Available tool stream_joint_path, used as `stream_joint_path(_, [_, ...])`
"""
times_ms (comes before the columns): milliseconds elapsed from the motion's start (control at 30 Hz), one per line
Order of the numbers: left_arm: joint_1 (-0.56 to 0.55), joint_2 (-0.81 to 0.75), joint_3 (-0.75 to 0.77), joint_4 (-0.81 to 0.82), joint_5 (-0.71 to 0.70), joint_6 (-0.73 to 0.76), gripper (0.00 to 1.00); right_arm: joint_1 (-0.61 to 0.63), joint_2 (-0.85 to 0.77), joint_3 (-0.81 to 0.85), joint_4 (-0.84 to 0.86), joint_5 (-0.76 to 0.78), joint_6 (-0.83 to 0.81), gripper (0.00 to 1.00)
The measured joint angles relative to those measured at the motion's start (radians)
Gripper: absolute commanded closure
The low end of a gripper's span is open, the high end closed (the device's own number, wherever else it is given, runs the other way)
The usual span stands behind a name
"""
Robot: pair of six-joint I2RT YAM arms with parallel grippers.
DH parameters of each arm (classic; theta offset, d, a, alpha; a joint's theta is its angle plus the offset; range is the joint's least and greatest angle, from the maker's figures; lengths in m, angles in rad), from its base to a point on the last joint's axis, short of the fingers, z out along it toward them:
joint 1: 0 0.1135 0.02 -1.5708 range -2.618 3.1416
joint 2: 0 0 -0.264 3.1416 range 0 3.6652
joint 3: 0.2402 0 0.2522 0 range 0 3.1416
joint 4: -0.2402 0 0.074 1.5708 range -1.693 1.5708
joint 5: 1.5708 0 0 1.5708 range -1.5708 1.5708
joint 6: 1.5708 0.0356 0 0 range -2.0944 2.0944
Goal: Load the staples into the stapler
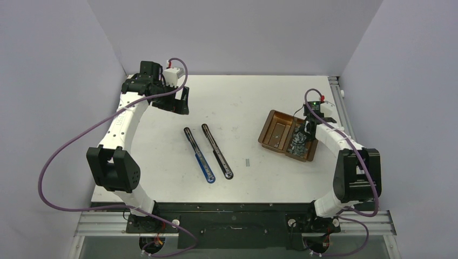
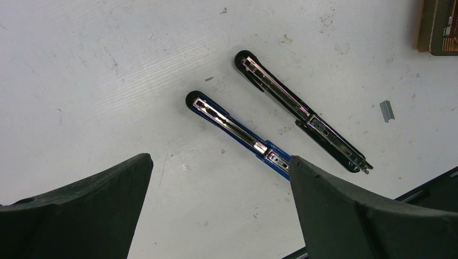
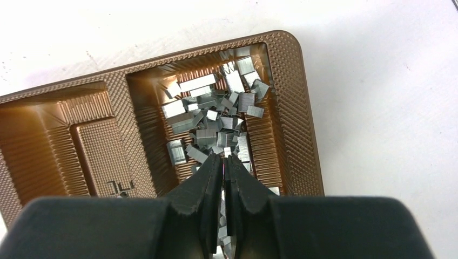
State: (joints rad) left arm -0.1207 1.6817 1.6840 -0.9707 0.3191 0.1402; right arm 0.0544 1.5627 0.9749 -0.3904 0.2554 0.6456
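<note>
Two staplers lie opened out flat on the white table, side by side: a blue one [image 1: 199, 155] [image 2: 237, 132] and a black one [image 1: 217, 151] [image 2: 302, 110], both with their metal channels facing up. The staples [image 3: 216, 113] [image 1: 297, 143] are a heap of small silver-grey strips in the right compartment of a brown tray [image 3: 54, 140] [image 1: 270, 129]. My right gripper [image 3: 224, 157] [image 1: 301, 137] is shut with its tips just above that heap; a pinched strip does not show. My left gripper [image 2: 220, 159] [image 1: 181, 102] hangs open above the table at the far left, away from the staplers.
One loose staple strip [image 1: 248, 161] [image 2: 386, 110] lies on the table between the staplers and the tray. The tray's left compartment [image 3: 102, 156] holds only a few small bits. Grey walls close in the table on three sides.
</note>
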Motion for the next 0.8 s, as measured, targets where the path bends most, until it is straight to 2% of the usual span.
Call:
stream_joint_path(67, [0.0,0.0,0.0,0.0,0.0,0.0,0.04,0.005,-0.015,0.0,-0.004,-0.001,0.005,0.7])
stream_joint_path(100, [0.0,0.0,0.0,0.0,0.0,0.0,0.04,0.005,-0.018,0.0,-0.005,-0.001,0.005,0.66])
stream_joint_path(200, [0.0,0.0,0.0,0.0,0.0,0.0,0.04,0.006,-0.016,-0.01,-0.008,-0.002,0.008,0.73])
stream_joint_path(433, [0.001,0.0,0.0,0.0,0.0,0.0,0.04,0.006,0.033,-0.021,-0.006,-0.006,0.022,0.55])
stream_joint_path(600, [0.007,0.0,0.0,0.0,0.0,0.001,0.04,0.006,0.085,-0.022,-0.005,-0.005,0.022,0.55])
stream_joint_path(800, [0.011,0.0,0.0,0.0,0.0,0.002,0.04,0.005,0.119,-0.022,0.018,0.001,0.022,0.61])
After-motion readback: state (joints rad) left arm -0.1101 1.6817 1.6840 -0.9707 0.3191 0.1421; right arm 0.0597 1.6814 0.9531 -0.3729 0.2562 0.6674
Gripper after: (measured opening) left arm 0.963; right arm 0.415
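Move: The staple pile in the tray's right compartment lies about 5 cm below the right hand, roughly 1 cm back. From that hand, the tray's empty compartment is some 10 cm left and 1 cm farther out; the lone staple strip is about 23 cm left and 10 cm back. From the left hand, the pile lies some 46 cm right, 5 cm back and 20 cm below. The right hand sinks about 4.5 cm towards the staple pile, easing slightly back, tilting and partly opening its fingers. ##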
